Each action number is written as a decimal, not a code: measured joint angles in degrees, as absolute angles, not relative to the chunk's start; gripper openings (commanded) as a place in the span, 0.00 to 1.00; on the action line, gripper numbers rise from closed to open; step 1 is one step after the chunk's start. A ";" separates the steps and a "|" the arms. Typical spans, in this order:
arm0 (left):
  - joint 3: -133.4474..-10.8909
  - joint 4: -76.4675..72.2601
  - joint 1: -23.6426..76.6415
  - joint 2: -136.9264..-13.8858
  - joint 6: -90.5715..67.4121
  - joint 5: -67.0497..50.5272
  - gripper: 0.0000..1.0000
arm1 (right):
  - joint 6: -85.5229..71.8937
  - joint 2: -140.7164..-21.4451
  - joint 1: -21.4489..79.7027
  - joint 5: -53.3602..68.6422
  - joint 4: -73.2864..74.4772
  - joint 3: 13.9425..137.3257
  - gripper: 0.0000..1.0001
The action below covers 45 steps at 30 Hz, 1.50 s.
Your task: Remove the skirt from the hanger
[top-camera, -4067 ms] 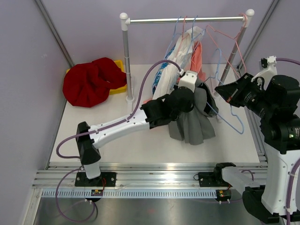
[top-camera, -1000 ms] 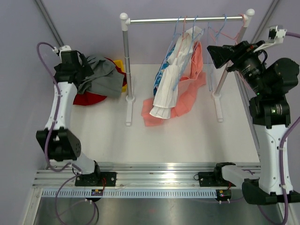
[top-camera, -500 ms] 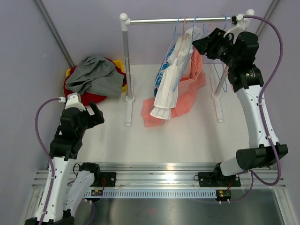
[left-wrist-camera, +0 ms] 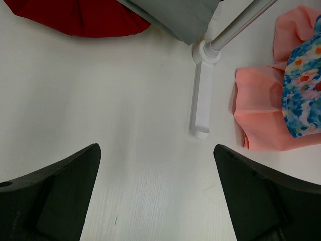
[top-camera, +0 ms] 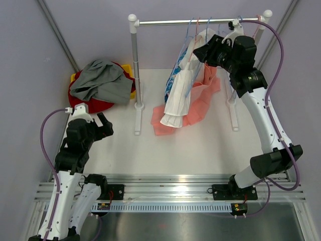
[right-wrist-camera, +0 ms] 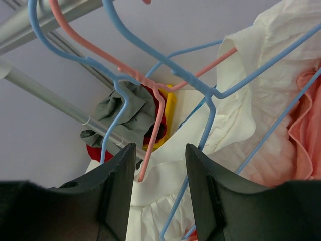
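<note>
A cream skirt [top-camera: 180, 95], a pink skirt [top-camera: 200, 108] and a blue floral skirt [top-camera: 173, 80] hang on wire hangers from the rack rail [top-camera: 200, 21]. A grey skirt [top-camera: 100, 80] lies off its hanger on red cloth [top-camera: 88, 104] at the back left. My right gripper [top-camera: 200, 50] is up at the hangers, open. In the right wrist view a pink hanger wire [right-wrist-camera: 150, 145] runs between the spread jaws of the right gripper [right-wrist-camera: 159, 149], with a blue hanger [right-wrist-camera: 208, 115] and the cream skirt [right-wrist-camera: 251, 100] just beyond. My left gripper [left-wrist-camera: 155, 150] is open and empty above the bare table.
A yellow bin [top-camera: 132, 80] lies under the red cloth. The rack's left post [top-camera: 135, 75] and its foot [left-wrist-camera: 200, 100] stand on the table ahead of the left gripper. The rack's right post [top-camera: 233, 100] stands below the right arm. The pink skirt [left-wrist-camera: 261, 110] trails onto the table.
The left arm let go of the grey skirt on the red cloth and drew back to the near left. The right gripper moved left along the rail to the cream skirt's hangers.
</note>
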<state>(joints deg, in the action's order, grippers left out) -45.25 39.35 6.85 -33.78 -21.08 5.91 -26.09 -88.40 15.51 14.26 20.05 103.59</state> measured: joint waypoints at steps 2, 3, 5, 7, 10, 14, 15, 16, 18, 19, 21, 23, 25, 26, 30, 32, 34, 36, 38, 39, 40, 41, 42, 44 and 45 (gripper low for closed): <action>-45.25 39.31 6.85 -33.65 -21.08 5.82 0.99 | -25.56 -88.25 15.57 12.73 20.21 103.57 0.52; -45.25 39.31 6.85 -33.52 -21.08 5.76 0.99 | -25.32 -87.88 15.59 12.14 20.12 103.28 0.52; -45.25 39.27 6.85 -33.43 -21.08 5.69 0.99 | -25.12 -86.48 15.59 10.98 19.97 102.00 0.52; -45.25 39.27 6.85 -33.50 -21.08 5.58 0.99 | -25.08 -84.36 15.59 10.17 19.59 100.25 0.52; -45.25 39.22 6.85 -33.47 -21.08 5.48 0.99 | -25.08 -81.78 15.59 9.56 19.59 99.31 0.52; -45.25 39.20 6.94 -33.47 -21.15 5.30 0.99 | -25.06 -80.14 15.59 8.69 19.05 99.31 0.52; -45.25 39.20 6.98 -33.47 -21.21 5.28 0.99 | -25.06 -80.09 15.59 8.47 18.94 99.31 0.52; -45.25 39.20 7.05 -33.47 -21.23 5.28 0.99 | -25.06 -80.20 15.59 8.40 18.87 99.31 0.52; -45.25 39.18 7.16 -33.45 -21.26 5.30 0.99 | -25.08 -80.73 15.59 8.12 18.87 99.31 0.51; -45.25 39.18 7.22 -33.45 -21.28 5.30 0.99 | -25.08 -81.10 15.59 7.97 18.87 99.31 0.51; -45.25 39.20 7.44 -33.43 -21.30 5.30 0.99 | -25.08 -81.95 15.59 7.20 18.94 99.31 0.50; -45.25 39.18 7.64 -33.41 -21.30 5.30 0.99 | -25.08 -82.72 15.59 6.57 18.96 99.33 0.50; -45.25 39.18 7.70 -33.41 -21.30 5.30 0.99 | -25.08 -83.59 15.59 6.37 19.20 99.42 0.50; -45.25 39.18 7.77 -33.41 -21.32 5.30 0.99 | -25.08 -84.07 15.62 6.20 19.35 99.55 0.50; -45.25 39.16 7.84 -33.43 -21.41 5.30 0.99 | -25.10 -85.91 15.59 5.63 19.62 100.75 0.48; -45.25 39.16 7.84 -33.43 -21.45 5.30 0.99 | -25.10 -86.80 15.59 5.61 19.57 101.47 0.46; -45.25 39.16 7.86 -33.43 -21.47 5.30 0.99 | -25.26 -87.50 15.59 5.63 19.49 101.91 0.41; -45.25 39.16 7.88 -33.43 -21.47 5.30 0.99 | -25.43 -88.03 15.59 5.65 19.22 102.00 0.39; -45.25 39.16 7.88 -33.43 -21.47 5.30 0.99 | -25.52 -88.47 15.59 5.65 19.20 102.00 0.35; -45.25 39.16 7.88 -33.43 -21.47 5.30 0.99 | -25.58 -88.68 15.59 5.65 19.18 102.00 0.34; -45.25 39.16 7.88 -33.43 -21.47 5.30 0.99 | -25.61 -88.84 15.62 5.65 19.18 102.00 0.30; -45.25 39.16 7.88 -33.43 -21.47 5.30 0.99 | -25.61 -89.01 15.59 5.63 19.18 102.00 0.28; -45.25 39.16 7.88 -33.43 -21.47 5.30 0.99 | -25.65 -89.14 15.59 5.65 19.20 102.00 0.28; -45.25 39.16 7.88 -33.43 -21.47 5.30 0.99 | -25.71 -89.25 15.59 5.65 19.20 102.00 0.21; -45.25 39.13 7.88 -33.43 -21.47 5.30 0.99 | -25.67 -89.25 15.59 5.63 19.20 102.00 0.18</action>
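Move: The right hand, half open at rail height, is going for the near sloping arm of the blue hanger that carries the pink skirt, about 2 cm ahead, 2 cm right and 1 cm below. From this hand, the pink hanger's arm is some 5 cm ahead and 3 cm left, level; the white dress 6 cm ahead, 6 cm left, 20 cm below; the skirt 3 cm ahead, 4 cm left, 27 cm below. From the left hand that blue arm lies roughly 23 cm ahead, 40 cm right and 22 cm higher. Backing off and rising about 3 cm while sidestepping 2 to 3 cm to the right, the right hand first clears the pink hanger's arm, turning nearly 10 degrees clockwise. It then comes forward and down again, about 5 cm each way, to straddle the blue hanger's near arm just below its neck, and its fingers close from half to a quarter open around that arm. ##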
